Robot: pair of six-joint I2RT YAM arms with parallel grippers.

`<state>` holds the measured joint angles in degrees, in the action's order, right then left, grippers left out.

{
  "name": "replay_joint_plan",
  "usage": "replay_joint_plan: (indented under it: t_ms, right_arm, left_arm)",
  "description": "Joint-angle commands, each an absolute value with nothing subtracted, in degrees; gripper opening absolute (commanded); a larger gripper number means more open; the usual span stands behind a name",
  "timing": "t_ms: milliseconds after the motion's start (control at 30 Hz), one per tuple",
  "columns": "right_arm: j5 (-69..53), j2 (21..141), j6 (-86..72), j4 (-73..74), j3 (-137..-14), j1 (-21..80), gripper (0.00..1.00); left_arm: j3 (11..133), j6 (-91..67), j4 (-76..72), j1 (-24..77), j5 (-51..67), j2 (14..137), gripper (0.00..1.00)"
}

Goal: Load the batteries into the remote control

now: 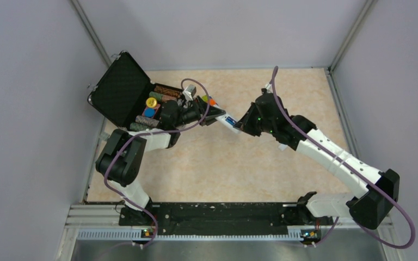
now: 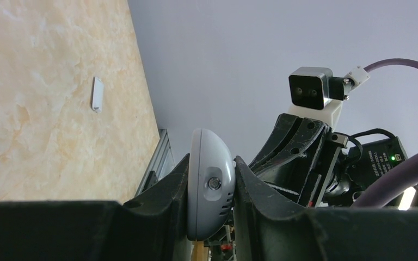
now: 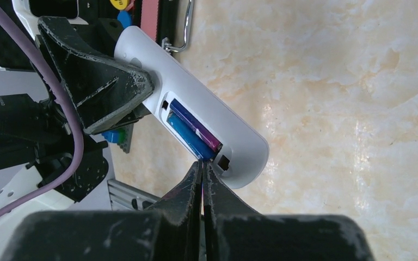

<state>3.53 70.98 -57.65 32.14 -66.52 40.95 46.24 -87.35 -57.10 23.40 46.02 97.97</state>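
Note:
The white remote control (image 3: 234, 144) is held above the table with its back up, and my left gripper (image 2: 212, 160) is shut on its rounded end. Its open compartment holds both batteries side by side, one blue (image 3: 188, 139) and one blue-purple (image 3: 197, 127). My right gripper (image 3: 202, 164) is shut with nothing between its fingers, and its tips touch the near end of the blue battery. From above, the two grippers meet over the middle of the table, left gripper (image 1: 211, 115) and right gripper (image 1: 239, 124), with the remote control (image 1: 227, 120) between them.
An open black case (image 1: 121, 89) with striped chip stacks and coloured pieces lies at the back left, just behind the left gripper. A small flat white piece (image 2: 97, 94) lies on the marbled table (image 1: 223, 163). A colourful toy (image 3: 117, 136) sits beside the case.

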Motion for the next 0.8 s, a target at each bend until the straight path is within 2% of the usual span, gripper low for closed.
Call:
replay_joint_plan:
  t_ms: [0,367,567,767]
  right_arm:
    - [0.3,72.3,-59.7,28.0,-65.5,39.6,0.0]
    - [-7.5,74.7,-61.9,28.2,-64.9,36.7,0.0]
    - [-9.3,74.0,-63.7,28.4,-63.0,34.8,0.11]
    - [-11.1,72.7,-65.6,28.4,-61.9,32.6,0.28]
  left_arm:
    - [47.5,-88.3,-68.6,24.7,50.8,95.3,0.0]
    - [47.9,-83.7,-77.5,25.1,54.9,94.6,0.0]
    - [48.2,-80.5,-77.9,25.2,55.6,93.8,0.0]
    - [48.9,-67.5,-61.3,25.2,54.2,89.5,0.0]
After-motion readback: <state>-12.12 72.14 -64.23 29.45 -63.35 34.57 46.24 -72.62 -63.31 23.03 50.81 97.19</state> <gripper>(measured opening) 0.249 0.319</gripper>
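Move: Just ahead and slightly left of the right hand's shut fingertips lies the blue battery's middle, some 2 cm forward, 1 cm left and about level. The purple battery lies alongside it, about 3 cm forward and 1 cm left. The toy car is roughly 10 cm forward, 9 cm left and 20 cm down. From the left hand, holding the remote, the blue battery lies about 3 cm back, 4 cm right. Rolling the remote in its kept grip, the left hand tips its battery end down some 20 degrees while rising nearly 2 cm, sinking again near the end, and easing back about 1 cm. The right hand stays by the compartment's near end, tilting its fingers about 15 degrees further down, sinking about 1 cm; late on, its shut fingers open about a quarter. ##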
